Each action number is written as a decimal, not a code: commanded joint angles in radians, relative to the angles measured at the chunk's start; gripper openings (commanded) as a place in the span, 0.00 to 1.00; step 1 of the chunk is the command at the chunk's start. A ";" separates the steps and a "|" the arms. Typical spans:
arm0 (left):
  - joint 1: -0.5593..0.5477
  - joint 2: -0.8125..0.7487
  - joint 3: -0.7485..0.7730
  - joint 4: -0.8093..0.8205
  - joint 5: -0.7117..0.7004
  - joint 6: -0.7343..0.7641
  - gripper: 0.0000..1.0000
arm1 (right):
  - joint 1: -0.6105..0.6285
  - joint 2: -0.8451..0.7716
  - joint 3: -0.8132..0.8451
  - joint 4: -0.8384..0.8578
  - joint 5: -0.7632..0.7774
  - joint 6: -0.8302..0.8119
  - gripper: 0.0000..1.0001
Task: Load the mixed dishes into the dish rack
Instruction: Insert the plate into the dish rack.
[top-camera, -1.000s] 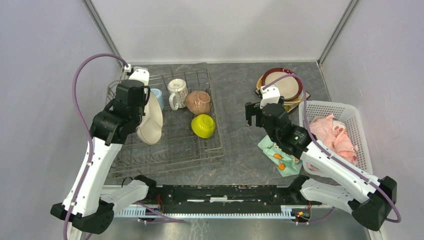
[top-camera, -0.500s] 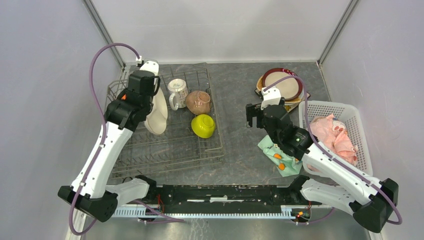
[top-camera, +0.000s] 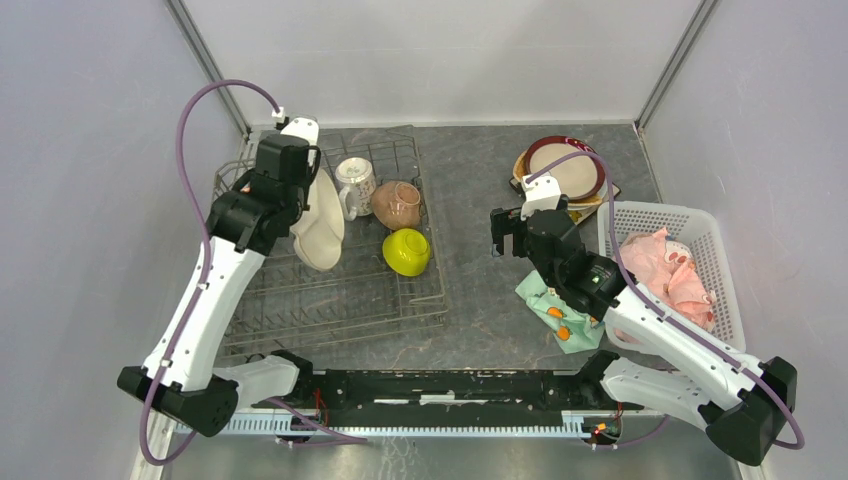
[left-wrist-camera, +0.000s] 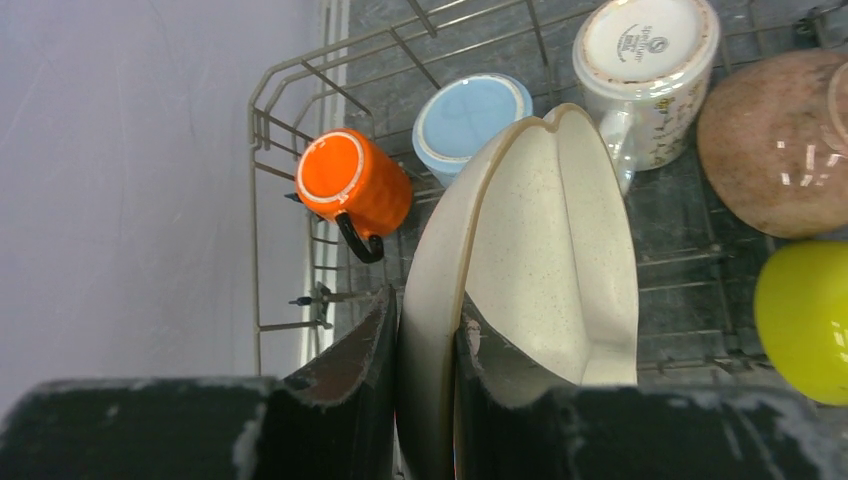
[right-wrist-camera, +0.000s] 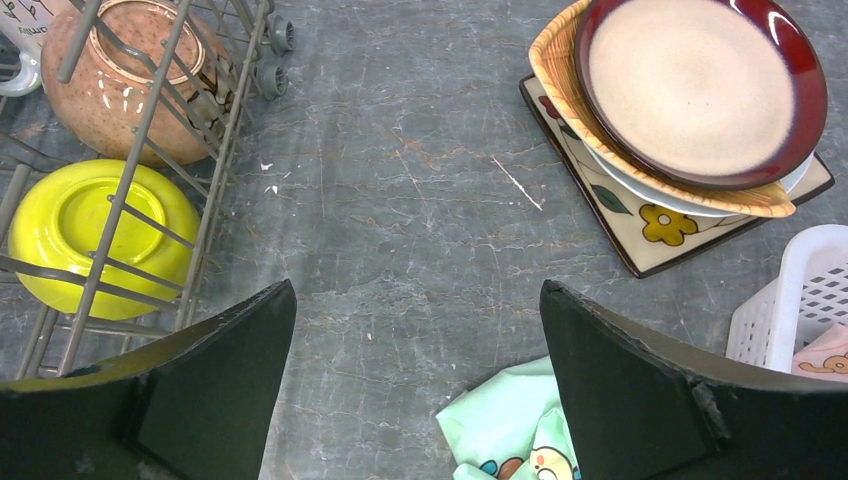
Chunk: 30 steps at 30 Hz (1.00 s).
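My left gripper (left-wrist-camera: 425, 305) is shut on the rim of the cream three-section plate (left-wrist-camera: 545, 250), holding it on edge over the left half of the dish rack (top-camera: 330, 300). Inside the rack sit an orange mug (left-wrist-camera: 350, 180), a light-blue mug (left-wrist-camera: 470, 115), a white patterned mug (top-camera: 354, 183), a tan bowl (top-camera: 397, 203) and a lime-green bowl (top-camera: 406, 251). The red-rimmed plate (right-wrist-camera: 700, 85) tops a stack with the woven tan plate (right-wrist-camera: 560, 70) and a white plate (right-wrist-camera: 640, 190) at the back right. My right gripper (right-wrist-camera: 415, 290) hangs open over bare table between rack and stack.
A square flowered plate (right-wrist-camera: 650, 235) lies under the stack. A teal patterned cloth (top-camera: 555, 305) lies beneath the right arm. A white perforated basket (top-camera: 700, 225) at the right holds a pink cloth (top-camera: 665, 270). Grey walls close in the table.
The left arm has carried the cream plate toward the back of the rack and slightly right. The right arm has barely moved.
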 joint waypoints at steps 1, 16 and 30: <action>0.000 -0.060 0.160 -0.028 0.070 -0.144 0.02 | -0.002 -0.013 -0.008 0.039 -0.006 0.001 0.98; -0.003 -0.083 0.163 -0.296 0.248 -0.282 0.02 | -0.003 -0.005 -0.018 0.036 -0.010 0.014 0.98; -0.006 -0.044 0.103 -0.283 0.261 -0.292 0.02 | -0.003 -0.018 -0.027 0.036 -0.002 0.012 0.98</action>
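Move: My left hand already pinches the divided plate by its rim. The free tines in the front half of the rack lie about 12 cm back, 2 cm to the right and some 22 cm below. The blue mug stands about 4 cm ahead and 1 cm left; the white mug 5 cm ahead and 6 cm right; the green bowl 8 cm back and 16 cm right. From my idle right hand those tines are about 8 cm back, 35 cm left and 13 cm below. I draw the plate back off the mugs' side with my left hand, about 7 cm towards my base and 2 cm to the right, rising a centimetre first and then sinking to end some 3 cm lower over the empty tines. As I go, my wrist tips the fingers about 15 degrees further down and drops its left side about as much; the fingers keep their pinch on the rim. ##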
